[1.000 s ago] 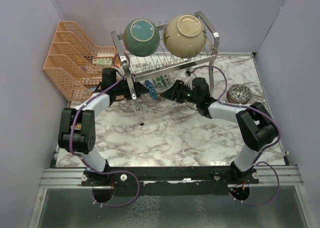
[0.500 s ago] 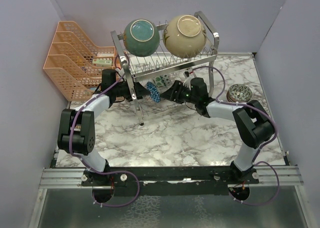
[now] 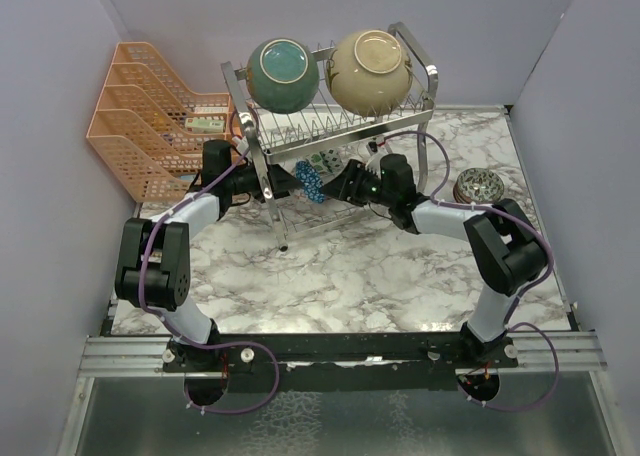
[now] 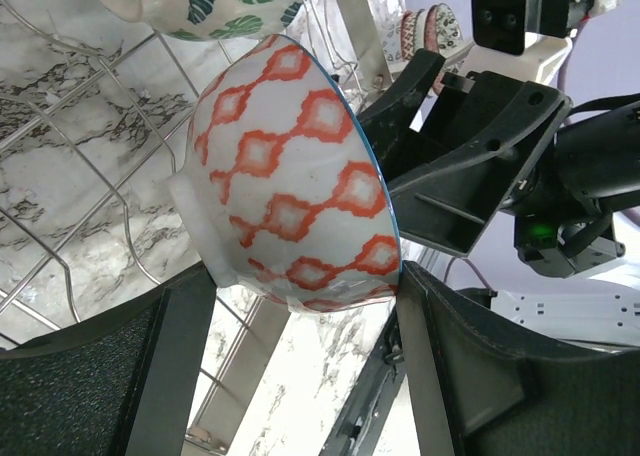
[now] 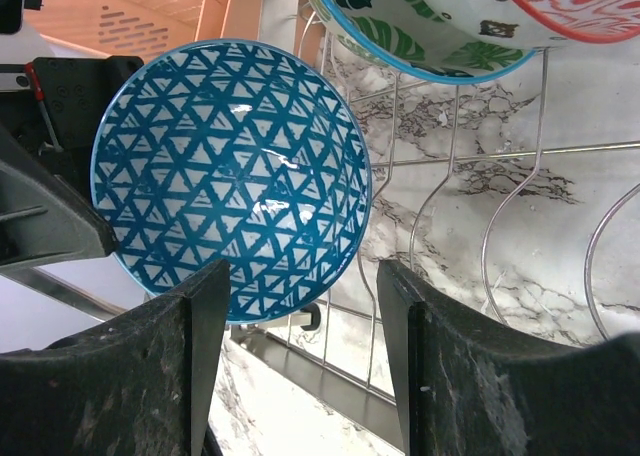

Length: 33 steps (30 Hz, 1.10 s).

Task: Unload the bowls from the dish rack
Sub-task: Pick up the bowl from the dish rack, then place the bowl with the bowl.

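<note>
The silver wire dish rack carries a teal bowl and a cream bowl on its top tier. In the lower tier my left gripper is shut on a small bowl, orange-patterned outside and blue-triangled inside, held on edge; one finger is at its foot and the other at its rim. My right gripper is open and empty, facing the bowl's inside from the right, close to it but apart. A leaf-patterned small bowl and a red-patterned one stand in the lower tier behind.
The orange mesh organizer stands at the back left, close to my left arm. A small patterned bowl lies on the marble table right of the rack. The rack's shiny legs and wires surround both grippers.
The small blue-and-orange bowl has shifted slightly right with my left gripper. My right gripper has hardly moved.
</note>
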Each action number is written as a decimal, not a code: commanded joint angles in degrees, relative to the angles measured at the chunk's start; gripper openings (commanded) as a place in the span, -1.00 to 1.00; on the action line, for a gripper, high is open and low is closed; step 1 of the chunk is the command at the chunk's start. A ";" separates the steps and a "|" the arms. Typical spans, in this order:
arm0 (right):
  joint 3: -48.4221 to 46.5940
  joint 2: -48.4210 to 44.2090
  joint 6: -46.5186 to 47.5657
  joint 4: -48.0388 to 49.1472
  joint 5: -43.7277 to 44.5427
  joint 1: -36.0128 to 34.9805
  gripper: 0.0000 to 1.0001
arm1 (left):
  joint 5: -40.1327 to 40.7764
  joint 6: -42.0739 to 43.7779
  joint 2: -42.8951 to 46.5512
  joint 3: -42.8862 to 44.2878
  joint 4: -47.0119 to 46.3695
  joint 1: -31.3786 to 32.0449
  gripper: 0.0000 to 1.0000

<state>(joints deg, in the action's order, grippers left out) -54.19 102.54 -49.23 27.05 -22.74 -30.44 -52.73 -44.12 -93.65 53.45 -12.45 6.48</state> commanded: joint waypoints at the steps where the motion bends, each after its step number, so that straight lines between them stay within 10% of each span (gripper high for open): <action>1: -1.62 1.60 0.65 0.81 -0.44 -0.41 0.22 | -6.51 -4.28 3.79 -1.80 -5.35 -0.50 0.06; 33: -7.29 9.18 -6.95 4.90 -7.02 -0.41 -0.21 | -8.62 -9.36 3.69 -3.63 -13.12 -0.49 0.06</action>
<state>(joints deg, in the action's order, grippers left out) -59.90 110.17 -54.72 29.63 -26.85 -30.44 -54.70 -50.30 -93.34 50.13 -22.33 6.44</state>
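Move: The blue-lined bowl, still held up by the left gripper, has its middle some 4 cm to the right gripper's left, about 2 cm ahead and 1 cm above. The leaf bowl in the rack lies roughly 6 cm straight ahead of the right gripper and 3 cm below; the red-rimmed bowl is just as far ahead, 4 cm to its right and 2 cm below. From the left gripper, the blue-lined bowl's middle is about 2 cm ahead, 3 cm right and 1 cm below. Dip the open right gripper about 2 cm first, then slide it roughly 2 cm left and a little forward to the blue-lined bowl's near rim, rising slightly on the way, so that one finger goes inside the bowl and the other stays outside. Close the fingers by about a third as you reach in. Keep the left gripper's hold and nearly still, easing it up about 1 cm. ##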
